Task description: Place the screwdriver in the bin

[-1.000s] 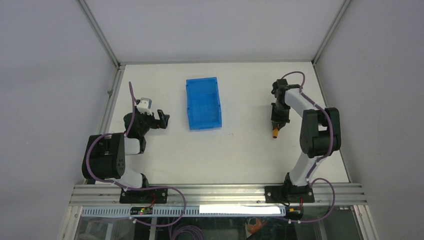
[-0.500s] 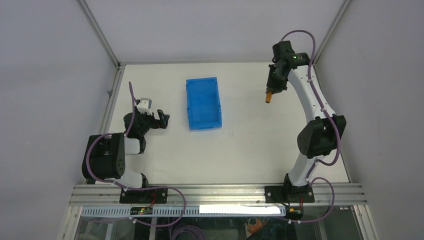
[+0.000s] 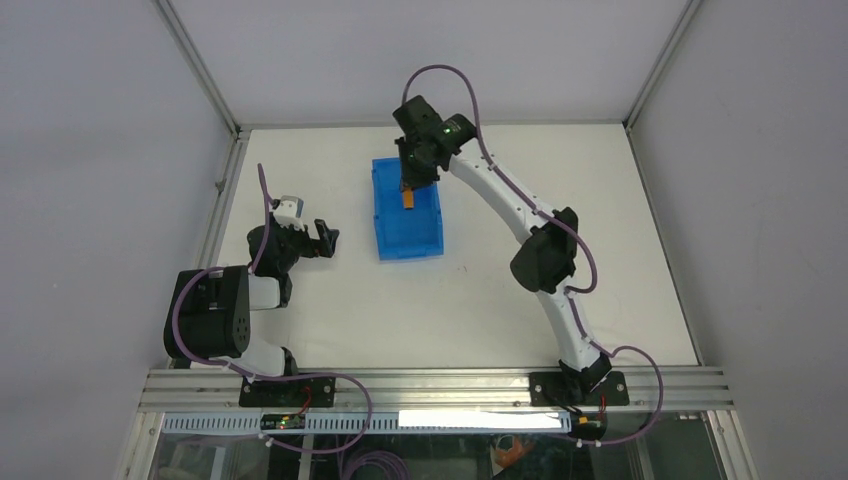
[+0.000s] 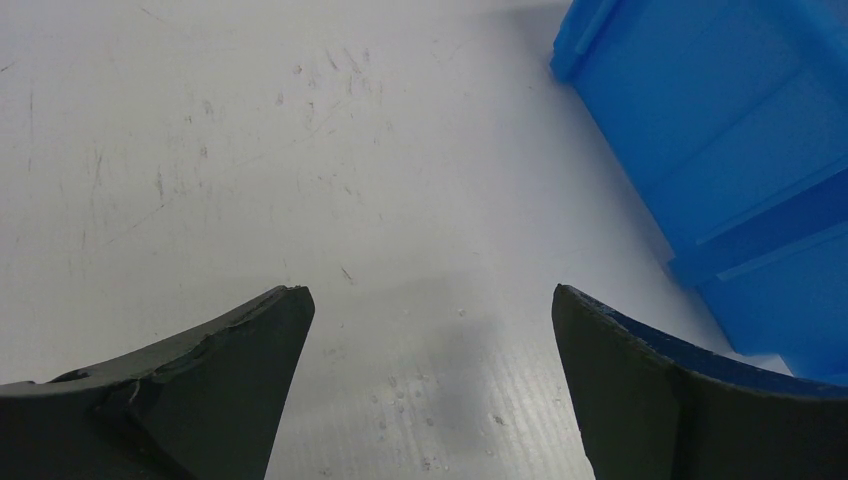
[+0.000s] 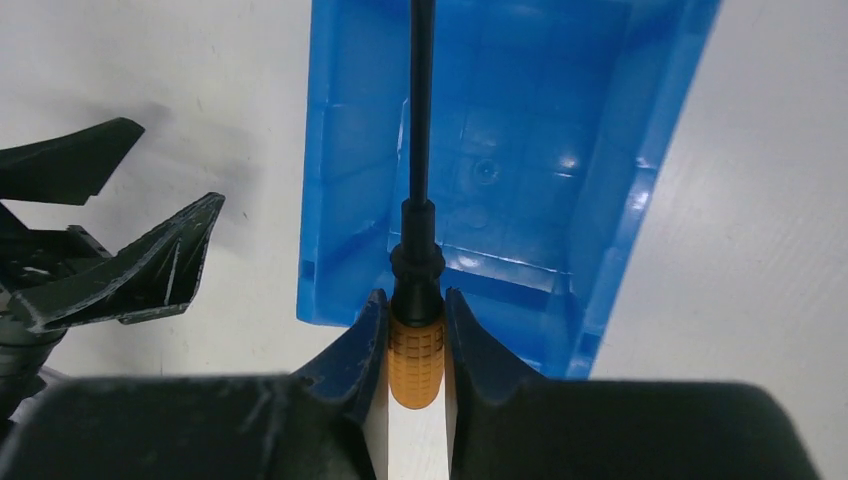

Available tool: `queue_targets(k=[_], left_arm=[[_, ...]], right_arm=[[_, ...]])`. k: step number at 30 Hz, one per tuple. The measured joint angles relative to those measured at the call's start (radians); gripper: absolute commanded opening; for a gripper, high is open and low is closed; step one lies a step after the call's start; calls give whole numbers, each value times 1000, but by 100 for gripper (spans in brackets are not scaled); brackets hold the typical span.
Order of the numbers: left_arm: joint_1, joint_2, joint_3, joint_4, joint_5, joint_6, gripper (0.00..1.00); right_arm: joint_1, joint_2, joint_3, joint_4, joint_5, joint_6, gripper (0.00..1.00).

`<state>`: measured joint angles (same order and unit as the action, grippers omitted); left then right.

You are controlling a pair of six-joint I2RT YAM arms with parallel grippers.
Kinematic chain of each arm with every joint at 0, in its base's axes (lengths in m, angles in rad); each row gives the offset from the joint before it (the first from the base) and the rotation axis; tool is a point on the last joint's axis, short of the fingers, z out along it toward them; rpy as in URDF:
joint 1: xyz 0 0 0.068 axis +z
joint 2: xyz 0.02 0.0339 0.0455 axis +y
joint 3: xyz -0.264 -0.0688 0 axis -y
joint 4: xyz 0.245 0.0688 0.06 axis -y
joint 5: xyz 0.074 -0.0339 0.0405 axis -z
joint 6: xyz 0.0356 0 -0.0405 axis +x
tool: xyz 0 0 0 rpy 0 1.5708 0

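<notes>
The blue bin [image 3: 407, 208] stands at the table's middle back; it also shows in the right wrist view [image 5: 500, 150] and the left wrist view [image 4: 730, 140]. My right gripper [image 3: 412, 182] hangs above the bin's far end, shut on the screwdriver [image 3: 409, 199]. In the right wrist view the fingers [image 5: 360, 350] clamp the orange handle [image 5: 416, 360], and the black collar and dark shaft [image 5: 421, 100] point out over the bin's inside. My left gripper [image 3: 325, 237] rests open and empty on the table left of the bin; it also shows in the left wrist view [image 4: 430, 320].
Metal frame rails [image 3: 215, 200] run along the table's left and back edges, with grey walls behind. The left arm's body [image 3: 215, 315] sits at the near left. The left gripper's fingers [image 5: 130, 270] show at the left of the right wrist view.
My right arm has lifted the screwdriver from the table's right side and swung it left, from the back right to above the bin's far end. The left arm has not moved.
</notes>
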<state>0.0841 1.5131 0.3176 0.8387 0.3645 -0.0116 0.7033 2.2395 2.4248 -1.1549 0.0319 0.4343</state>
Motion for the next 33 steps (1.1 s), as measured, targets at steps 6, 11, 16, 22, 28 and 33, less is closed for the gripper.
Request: queue_targets(k=[6, 11, 16, 22, 28, 33], left_arm=[[0, 0, 0, 0, 0, 0, 99], [0, 0, 0, 0, 0, 0, 99], [0, 0, 0, 0, 0, 0, 99], [0, 0, 0, 0, 0, 0, 99], [0, 0, 0, 0, 0, 0, 99], [0, 0, 0, 0, 0, 0, 99]], right_arm=[[31, 81, -53, 61, 37, 24, 0], [30, 179, -103, 88, 76, 37, 11], [37, 227, -168, 108, 115, 43, 35], [44, 227, -192, 144, 148, 52, 42], [50, 204, -198, 163, 168, 54, 42], [77, 98, -221, 196, 202, 37, 54]])
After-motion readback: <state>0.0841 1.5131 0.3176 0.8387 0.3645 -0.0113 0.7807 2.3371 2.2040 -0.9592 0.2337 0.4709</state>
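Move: The right hand still grips the screwdriver's handle, the screwdriver's middle some 3 cm ahead of the fingers and about 1 cm above. The blue bin's middle lies roughly 16 cm below that hand, 3 cm farther forward and 2 cm to its left. The idle left gripper is about 21 cm to the right hand's left, 3 cm back and 15 cm lower. From the left hand, the bin lies some 19 cm right and 6 cm ahead, about 1 cm lower. The right fingers keep their pinch on the screwdriver while lowering it about 16 cm into the near half of the bin, the wrist tilting some 15 degrees on the way. Down there they part to a bit under half open, let go of the handle, pause, then rise about 6 cm, empty, with a slight drift left. ##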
